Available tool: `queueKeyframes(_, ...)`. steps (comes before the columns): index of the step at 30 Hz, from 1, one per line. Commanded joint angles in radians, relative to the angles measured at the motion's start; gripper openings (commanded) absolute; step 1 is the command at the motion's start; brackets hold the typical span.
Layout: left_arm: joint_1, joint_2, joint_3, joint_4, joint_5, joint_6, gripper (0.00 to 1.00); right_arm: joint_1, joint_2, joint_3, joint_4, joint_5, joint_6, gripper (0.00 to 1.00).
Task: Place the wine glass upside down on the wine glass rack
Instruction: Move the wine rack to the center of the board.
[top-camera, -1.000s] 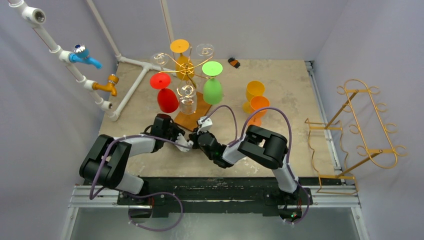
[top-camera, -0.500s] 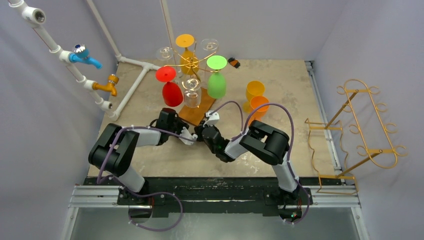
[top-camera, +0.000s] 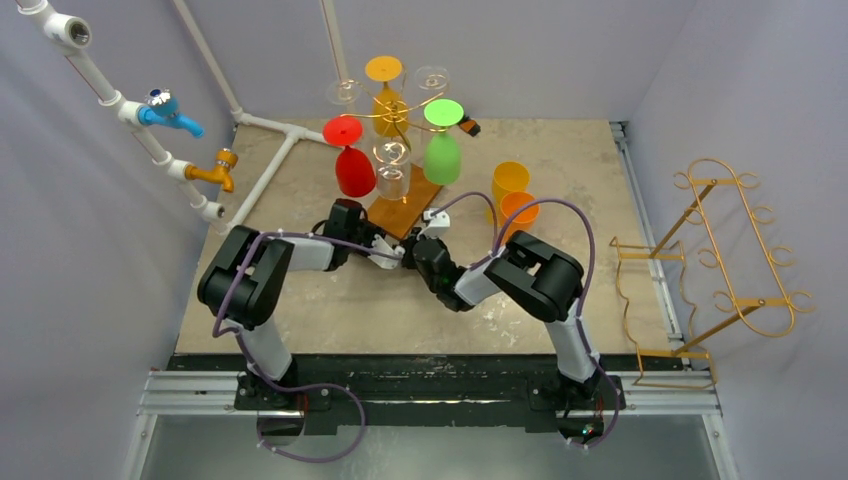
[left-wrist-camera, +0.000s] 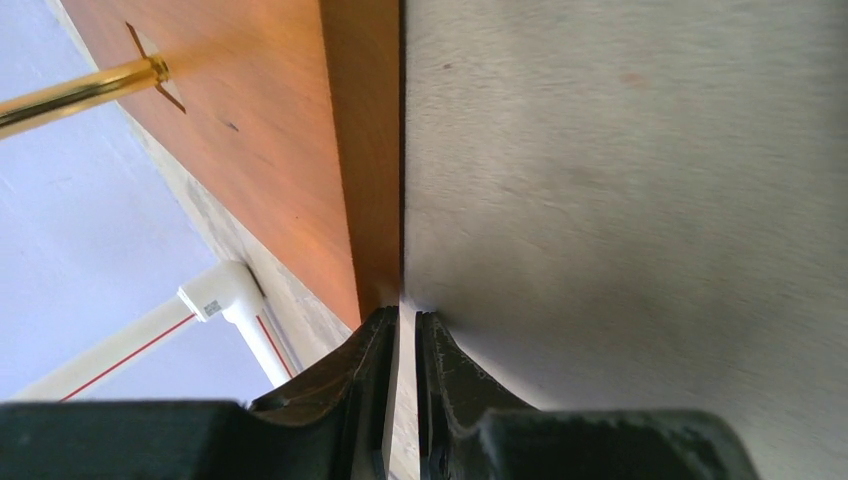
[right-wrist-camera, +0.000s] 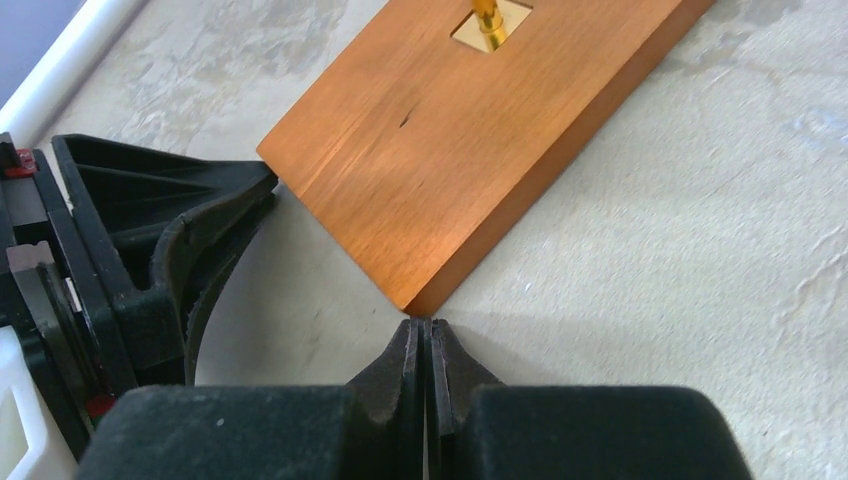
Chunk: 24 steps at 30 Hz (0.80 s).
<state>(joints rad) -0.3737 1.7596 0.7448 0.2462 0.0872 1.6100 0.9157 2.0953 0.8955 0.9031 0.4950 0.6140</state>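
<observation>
The wine glass rack (top-camera: 402, 212) has a wooden base and a gold stem. Red (top-camera: 353, 170), green (top-camera: 442, 155), orange (top-camera: 385, 95) and clear (top-camera: 392, 170) wine glasses hang on it upside down. My left gripper (top-camera: 385, 247) is slightly open and empty, its tips (left-wrist-camera: 405, 315) against the base's edge (left-wrist-camera: 370, 200). My right gripper (top-camera: 411, 245) is shut and empty, its tips (right-wrist-camera: 428, 322) touching the near corner of the base (right-wrist-camera: 470, 130). The left gripper's fingers (right-wrist-camera: 200, 240) show beside that base in the right wrist view.
Two orange cups (top-camera: 512, 185) stand right of the rack. A second, bare gold wire rack (top-camera: 720, 270) sits off the table's right edge. White pipes with a blue and a brass tap (top-camera: 170, 110) run along the left. A small dark object (top-camera: 468, 125) lies at the back.
The rack with its glasses has slid away toward the back of the table. Both grippers have moved forward with it, staying against the base's near end.
</observation>
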Motion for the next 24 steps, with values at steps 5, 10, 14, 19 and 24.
queueKeyframes(5, -0.007, 0.086, 0.106, -0.039, -0.010, -0.085, 0.17, -0.047, -0.017, 0.059, -0.032, -0.004, 0.024, 0.07)
queueKeyframes(10, -0.007, 0.120, 0.142, -0.024, -0.012, -0.111, 0.17, -0.078, -0.018, 0.089, -0.065, -0.029, 0.022, 0.08)
queueKeyframes(14, -0.008, 0.143, 0.166, -0.005, -0.012, -0.132, 0.17, -0.103, -0.022, 0.111, -0.082, -0.040, 0.020, 0.08)
queueKeyframes(19, -0.013, 0.168, 0.178, 0.028, -0.013, -0.152, 0.17, -0.115, -0.021, 0.141, -0.107, -0.038, 0.007, 0.09)
queueKeyframes(24, -0.020, 0.192, 0.199, 0.050, -0.021, -0.190, 0.17, -0.123, -0.018, 0.161, -0.124, -0.046, -0.002, 0.09)
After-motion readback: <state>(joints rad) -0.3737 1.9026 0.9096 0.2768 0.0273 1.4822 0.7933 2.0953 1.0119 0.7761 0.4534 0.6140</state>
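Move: The wine rack's wooden board has its middle about 4 cm ahead and 8 cm right of the left hand, which is at its left near corner, and about 9 cm straight ahead of the right hand, which is at its right near corner; both sit low, around board height. The hung red glass is roughly over the left hand, some 20 cm up. The standing orange glass is about 23 cm right of the right hand and level with it, the yellow glass 20 cm right and 6 cm ahead. With its nearly shut fingertips still against the board's left near corner, the left hand pushes it forward about 4.5 cm, turning slightly counter-clockwise. The right hand starts at the right near corner and goes forward some 5 cm, drifting right and rising slightly, so its closed tips pass that corner and come alongside the board's long right edge. ##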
